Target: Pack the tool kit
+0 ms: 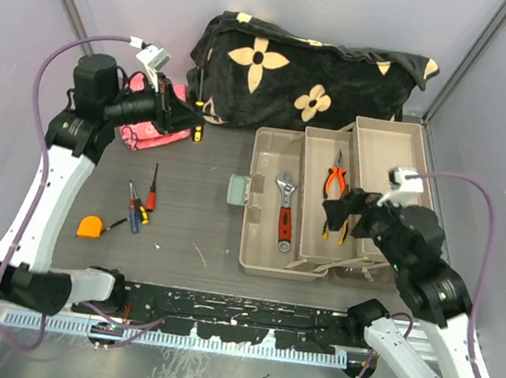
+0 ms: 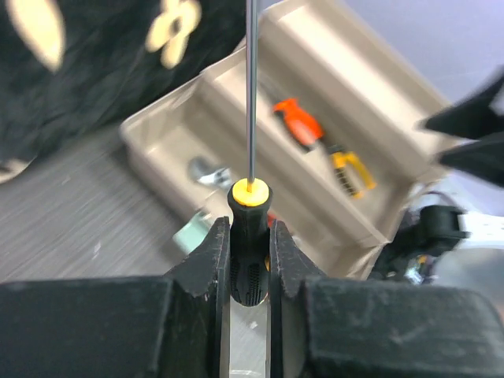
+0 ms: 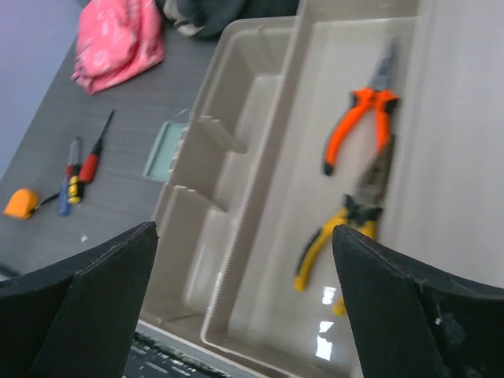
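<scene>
The tool kit's box (image 1: 259, 246) stands open right of centre with its beige trays folded out. A red-handled wrench (image 1: 285, 214) lies in the left tray. Orange pliers (image 1: 335, 181) and yellow pliers (image 3: 339, 236) lie in the middle one. My left gripper (image 1: 185, 120) hovers at the back left, shut on a black, yellow-collared screwdriver (image 2: 249, 236) whose shaft (image 2: 250, 94) points to the back. My right gripper (image 3: 244, 228) hangs open over the middle tray with nothing between its fingers. Three screwdrivers (image 1: 141, 200) and an orange tape measure (image 1: 89, 226) lie on the table at left.
A black flower-patterned blanket (image 1: 305, 75) is bunched along the back wall, just behind the box. A pink cloth (image 1: 144, 133) lies under my left gripper. Grey walls close in both sides. The box's green latch (image 3: 165, 150) sticks out toward the loose tools.
</scene>
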`<state>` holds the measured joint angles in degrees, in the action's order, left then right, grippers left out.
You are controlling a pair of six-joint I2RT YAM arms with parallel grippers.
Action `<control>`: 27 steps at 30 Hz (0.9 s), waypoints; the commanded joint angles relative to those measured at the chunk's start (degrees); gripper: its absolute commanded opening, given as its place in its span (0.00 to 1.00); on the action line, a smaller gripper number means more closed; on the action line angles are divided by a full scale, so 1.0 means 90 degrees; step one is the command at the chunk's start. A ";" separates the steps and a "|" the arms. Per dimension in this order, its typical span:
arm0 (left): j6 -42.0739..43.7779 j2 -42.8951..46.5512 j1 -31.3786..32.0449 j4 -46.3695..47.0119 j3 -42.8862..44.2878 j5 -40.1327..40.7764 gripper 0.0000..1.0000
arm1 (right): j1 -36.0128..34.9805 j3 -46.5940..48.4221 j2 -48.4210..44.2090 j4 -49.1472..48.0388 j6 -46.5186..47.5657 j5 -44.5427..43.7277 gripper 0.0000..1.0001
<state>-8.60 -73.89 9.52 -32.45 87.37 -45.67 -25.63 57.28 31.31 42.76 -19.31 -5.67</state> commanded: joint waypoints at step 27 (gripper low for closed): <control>-0.2263 -0.0357 0.1386 0.3261 -0.0637 -0.0139 0.00 | -0.0593 0.0233 0.3143 -0.5488 0.0343 0.4048 0.97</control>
<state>-27.66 -78.22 22.02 -7.90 79.77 -45.30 -29.61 54.85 59.44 0.38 -19.73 28.16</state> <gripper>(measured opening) 0.140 0.964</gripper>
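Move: The yellow-black screwdriver stands upright in my left fingers. From my open right hand it is about 32 cm to the left, 11 cm ahead and 8 cm higher; my right gripper lies as far from my left hand the opposite way. From my right hand the green latch is some 23 cm left and 15 cm ahead, the wrench 9 cm left and 11 cm ahead, and the yellow pliers 4 cm right and 8 cm ahead, all 20-odd cm below. I sweep my right hand about 17 cm left and some 6 cm forward over the box towards the screwdriver handle, arching up and then sinking again, while it turns nearly 40 degrees counter-clockwise with fingers kept wide. My left hand keeps its pinch and brings the screwdriver about 9 cm right to meet it, bobbing up and back briefly before it comes to rest. ##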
